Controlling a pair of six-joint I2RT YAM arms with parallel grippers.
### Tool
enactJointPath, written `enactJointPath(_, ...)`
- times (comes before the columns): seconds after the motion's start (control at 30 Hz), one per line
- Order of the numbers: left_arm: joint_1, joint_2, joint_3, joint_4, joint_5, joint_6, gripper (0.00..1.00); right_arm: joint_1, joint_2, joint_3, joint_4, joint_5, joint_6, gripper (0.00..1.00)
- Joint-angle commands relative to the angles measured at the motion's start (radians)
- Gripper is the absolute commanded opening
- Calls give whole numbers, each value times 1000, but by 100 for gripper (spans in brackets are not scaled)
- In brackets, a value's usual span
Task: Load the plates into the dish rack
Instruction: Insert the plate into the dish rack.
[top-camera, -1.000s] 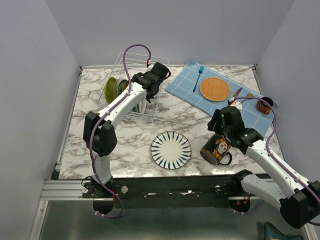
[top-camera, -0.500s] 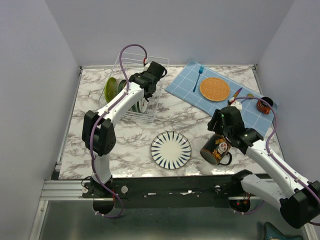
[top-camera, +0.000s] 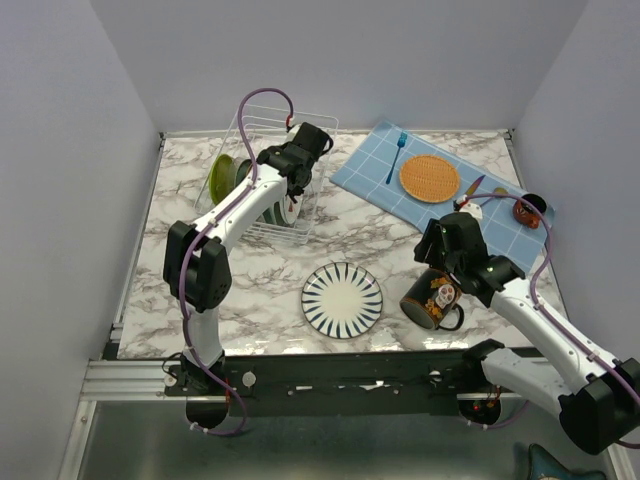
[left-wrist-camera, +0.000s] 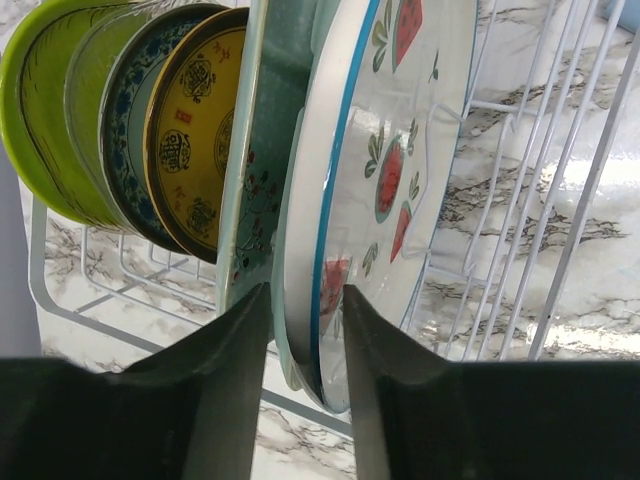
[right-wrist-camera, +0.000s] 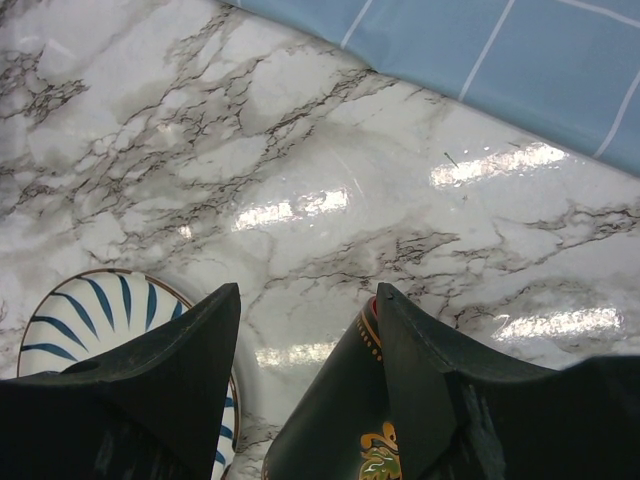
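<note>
The white wire dish rack (top-camera: 250, 118) stands at the back left with several plates upright in its slots. In the left wrist view a lime plate (left-wrist-camera: 40, 100), a teal-patterned one (left-wrist-camera: 125, 140), a yellow one (left-wrist-camera: 190, 150), a mint-green one (left-wrist-camera: 275, 130) and the watermelon plate (left-wrist-camera: 400, 160) stand side by side. My left gripper (left-wrist-camera: 305, 300) is open, its jaws straddling the watermelon plate's lower rim. A blue-striped plate (top-camera: 342, 299) lies flat on the table. My right gripper (right-wrist-camera: 308, 295) hangs open above the marble, between the striped plate (right-wrist-camera: 90, 320) and the mug.
A black decorated mug (top-camera: 432, 298) lies just under the right gripper. A blue tiled mat (top-camera: 370, 175) at the back right carries an orange woven mat (top-camera: 429, 178), a blue fork (top-camera: 397, 155) and small items (top-camera: 528, 210). Rack wires (left-wrist-camera: 560, 200) stand close to the right of the left gripper.
The left gripper's jaws have spread apart around the watermelon plate, which now stands in the rack, and the arm shifted slightly left. The right arm has not moved.
</note>
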Motion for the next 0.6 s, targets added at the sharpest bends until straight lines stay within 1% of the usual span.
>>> enactJointPath(0.0,6,-58,8,9,-36,4,48,4,8,2,7,-16,4,65)
enactJointPath(0.07,6,-70,19,5,-51,2,53,4,8,1,7,-21,6,66)
enactJointPath(0.23,6,-104,28,17,-62,10,59,4,5,-2,8,-19,10,66)
enactJointPath(0.4,6,-138,31,34,-59,7,61,4,0,-8,7,-19,16,66)
enactJointPath(0.47,6,-179,7,78,-34,16,62,4,-3,-8,7,-16,13,66)
enactJointPath(0.5,6,-196,-9,101,-19,22,64,4,-4,-10,7,-15,12,66)
enactJointPath(0.53,6,-240,-48,123,-7,24,68,3,-4,-8,7,-15,9,66)
enactJointPath(0.57,6,-265,-77,187,18,30,73,4,-1,-8,14,-18,6,66)
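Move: The left hand's slightly opened fingers straddle the near upper rim of the white watermelon plate, already standing in the dish rack; its middle lies about 5 cm ahead, 1 cm right and 6 cm below. From that hand, the nearest green tray is 5 cm ahead and 3 cm left, the yellow plate 6 cm ahead and 8 cm left. The striped plate lies on the table some 20 cm back, 10 cm right. From the right hand, the watermelon plate is roughly 20 cm ahead and 28 cm left. From around the watermelon plate's rim, the left fingers spread from under half to about two-thirds open and come clear of it. The hand lifts almost straight up, slowly at first and then faster, by about 5 cm, its fingers tipping some 10 degrees towards level as it leaves the plates below. ##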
